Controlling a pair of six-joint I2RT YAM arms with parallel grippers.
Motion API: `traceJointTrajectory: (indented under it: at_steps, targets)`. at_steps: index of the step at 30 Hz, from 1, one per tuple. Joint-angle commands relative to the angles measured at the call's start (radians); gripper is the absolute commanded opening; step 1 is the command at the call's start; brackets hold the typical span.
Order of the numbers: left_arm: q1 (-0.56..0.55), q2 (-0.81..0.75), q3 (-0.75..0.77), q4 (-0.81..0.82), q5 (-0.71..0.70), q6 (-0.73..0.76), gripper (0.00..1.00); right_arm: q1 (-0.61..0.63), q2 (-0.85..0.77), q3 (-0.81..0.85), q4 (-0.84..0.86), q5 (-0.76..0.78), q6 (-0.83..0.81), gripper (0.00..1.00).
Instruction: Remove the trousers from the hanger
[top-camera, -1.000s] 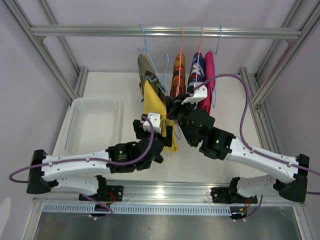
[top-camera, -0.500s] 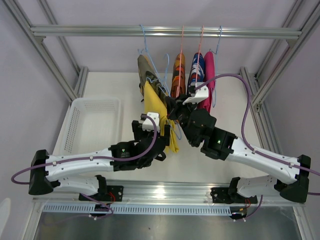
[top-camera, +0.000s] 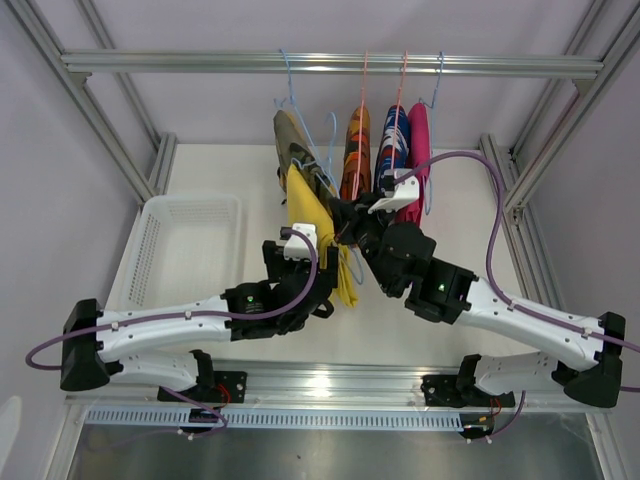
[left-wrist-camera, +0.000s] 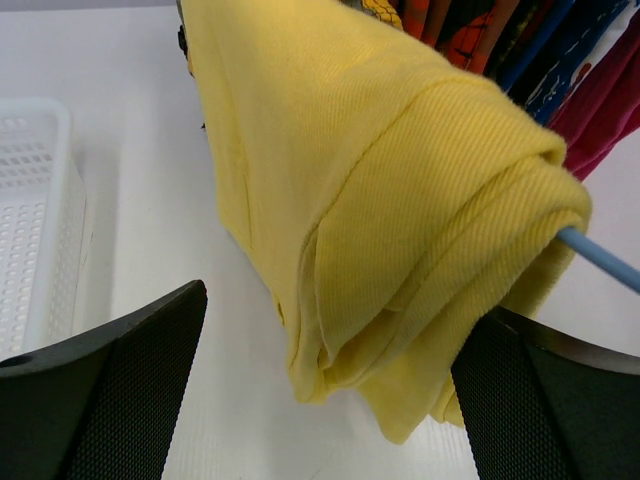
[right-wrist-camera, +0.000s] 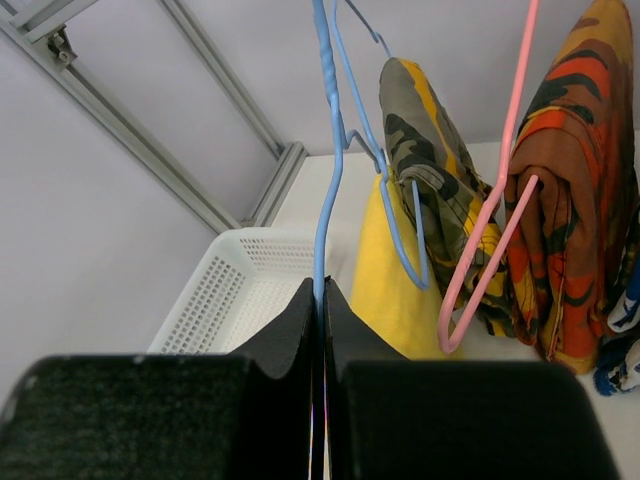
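Observation:
Four trousers hang on wire hangers from the top rail (top-camera: 330, 63): camouflage (top-camera: 292, 140), orange patterned (top-camera: 357, 150), blue-red-white (top-camera: 395, 140) and magenta (top-camera: 418, 160). In the left wrist view the yellow trousers (left-wrist-camera: 380, 190) are folded over a blue hanger bar (left-wrist-camera: 600, 258). My left gripper (left-wrist-camera: 330, 400) is open, and the cloth's lower end hangs between its fingers (left-wrist-camera: 110, 400). My right gripper (right-wrist-camera: 321, 300) is shut on the blue hanger wire (right-wrist-camera: 325, 180) of the yellow trousers (right-wrist-camera: 395, 280).
A white perforated basket (top-camera: 185, 250) stands on the table to the left, also seen as the basket (right-wrist-camera: 230, 290) in the right wrist view. A pink hanger (right-wrist-camera: 490, 250) carries the orange trousers (right-wrist-camera: 570, 200), next to the camouflage pair (right-wrist-camera: 430, 170). Aluminium frame posts flank the table.
My left arm has reached a little farther in under the yellow trousers. The right arm has shifted slightly, still holding the blue hanger wire.

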Motion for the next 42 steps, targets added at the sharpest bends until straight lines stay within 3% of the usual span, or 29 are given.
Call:
traceJointTrajectory:
  at_steps: [1,6,17,29,34,42]
  targets:
    - [0.01,0.008,-0.002,0.085,-0.057,-0.025,0.99,0.01,-0.068,0.001,0.149,0.018,0.058,0.0]
    - [0.012,0.033,0.019,0.136,-0.063,-0.014,0.93,0.013,-0.071,-0.028,0.14,0.019,0.083,0.0]
    - [0.012,0.057,0.078,0.199,-0.061,0.029,0.52,0.022,-0.078,-0.071,0.136,0.007,0.123,0.0]
    - [0.012,0.044,0.095,0.285,-0.072,0.116,0.33,0.033,-0.081,-0.135,0.128,-0.005,0.186,0.0]
    - [0.012,0.03,0.102,0.288,-0.073,0.13,0.02,0.041,-0.081,-0.166,0.126,0.015,0.193,0.0]
    - [0.012,-0.057,0.093,0.275,-0.095,0.164,0.01,0.041,-0.1,-0.224,0.123,0.039,0.187,0.0]
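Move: The middle of the hanging yellow trousers lies about 4 cm ahead of the open left hand, 4 cm to its right and roughly level. From the right hand, already gripping their hanger, they lie some 3 cm ahead, 3 cm left and 14 cm below. The camouflage trousers hang about 20 cm ahead of the left hand, straight ahead and 8 cm higher; the white basket sits roughly 30 cm left, 5 cm ahead and 20 cm lower. Left hand eases rightward, pinches yellow trousers and rises 3 cm while right lowers the hanger about 5 cm. ##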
